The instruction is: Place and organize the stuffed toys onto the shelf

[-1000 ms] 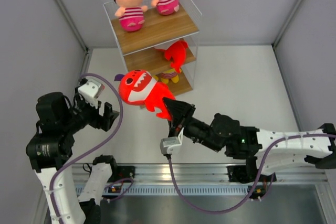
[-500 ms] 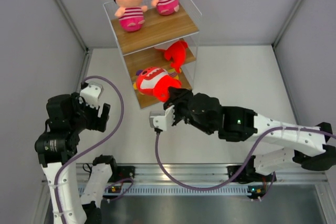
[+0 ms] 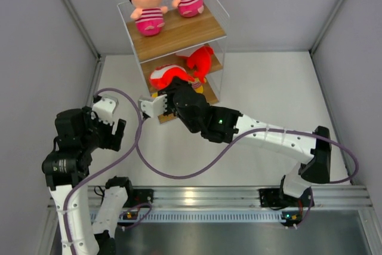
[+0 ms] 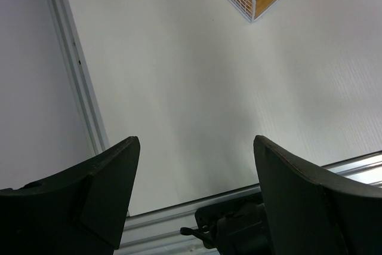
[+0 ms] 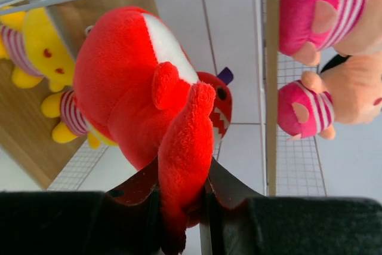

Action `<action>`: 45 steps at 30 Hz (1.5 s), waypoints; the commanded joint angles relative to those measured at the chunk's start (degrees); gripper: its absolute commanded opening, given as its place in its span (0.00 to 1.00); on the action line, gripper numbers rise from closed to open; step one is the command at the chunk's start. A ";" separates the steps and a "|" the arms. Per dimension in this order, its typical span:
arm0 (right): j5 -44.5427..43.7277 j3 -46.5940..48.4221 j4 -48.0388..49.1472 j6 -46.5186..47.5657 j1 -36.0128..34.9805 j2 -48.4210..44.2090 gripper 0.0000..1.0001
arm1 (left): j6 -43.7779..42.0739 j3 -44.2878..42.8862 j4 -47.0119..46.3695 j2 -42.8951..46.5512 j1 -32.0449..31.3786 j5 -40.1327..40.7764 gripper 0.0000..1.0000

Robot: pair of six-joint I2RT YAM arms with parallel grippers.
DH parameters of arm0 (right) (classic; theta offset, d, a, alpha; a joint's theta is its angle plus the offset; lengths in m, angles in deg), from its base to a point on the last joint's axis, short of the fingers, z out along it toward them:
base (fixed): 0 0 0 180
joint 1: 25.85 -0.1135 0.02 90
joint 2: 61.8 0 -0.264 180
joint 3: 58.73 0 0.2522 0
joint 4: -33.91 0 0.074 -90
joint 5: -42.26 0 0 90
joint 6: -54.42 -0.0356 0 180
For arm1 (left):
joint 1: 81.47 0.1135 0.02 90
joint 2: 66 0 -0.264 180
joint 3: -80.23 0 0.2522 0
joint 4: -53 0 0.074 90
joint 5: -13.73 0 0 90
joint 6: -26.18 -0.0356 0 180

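The shelf (image 3: 179,31) stands at the back centre. Two boy dolls (image 3: 148,1) sit on its top board and show in the right wrist view (image 5: 322,13). A red shark (image 3: 202,61) lies on the middle board. My right gripper (image 3: 173,91) is shut on the tail of the second red shark (image 3: 167,77) and holds it inside the middle tier; the shark fills the right wrist view (image 5: 149,88). Yellow dolls (image 5: 36,46) sit beyond it on a lower board. My left gripper (image 4: 194,165) is open and empty above the table at the left.
The shelf's lower corner (image 4: 253,4) shows at the top of the left wrist view. A white wire upright (image 5: 271,82) stands just left of the held shark. Grey walls close in the table on both sides, and a metal rail (image 3: 197,198) runs along the near edge.
My right arm has stretched forward and left, carrying the red shark from above the table into the shelf's middle tier. My left arm has drawn back slightly.
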 commanded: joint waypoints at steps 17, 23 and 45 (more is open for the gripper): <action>-3.82 -0.14 23.80 5.64 1.81 7.41 0.00 | -1.45 1.24 -3.23 0.11 0.22 0.21 0.83; -4.10 1.35 24.86 4.80 3.65 12.87 0.00 | -1.36 1.24 -3.23 0.55 0.22 0.74 0.83; 6.37 -10.68 38.30 6.63 7.26 10.24 0.66 | -2.15 2.39 -3.32 0.55 0.13 -0.06 0.83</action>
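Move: My right hand holds the red shark by its tail, with the free left half of the middle shelf about 14 cm ahead, 5 cm to the left and 8 cm lower. The second red shark sits on that board, some 12 cm ahead, 8 cm right and 8 cm down. A yellow toy is on the lower shelf, 10 cm ahead, 6 cm right and roughly 28 cm down. From my left hand the free spot is about 25 cm ahead and 14 cm right, level. I lift the shark about 3.5 cm while easing my right hand slightly forward, then take it down some 9 cm and forward and left into the middle shelf, ending about 9 cm farther in than I began. With its body on the board beside the other shark, I open my fingers well apart around the tail and let go, sinking a little more. ##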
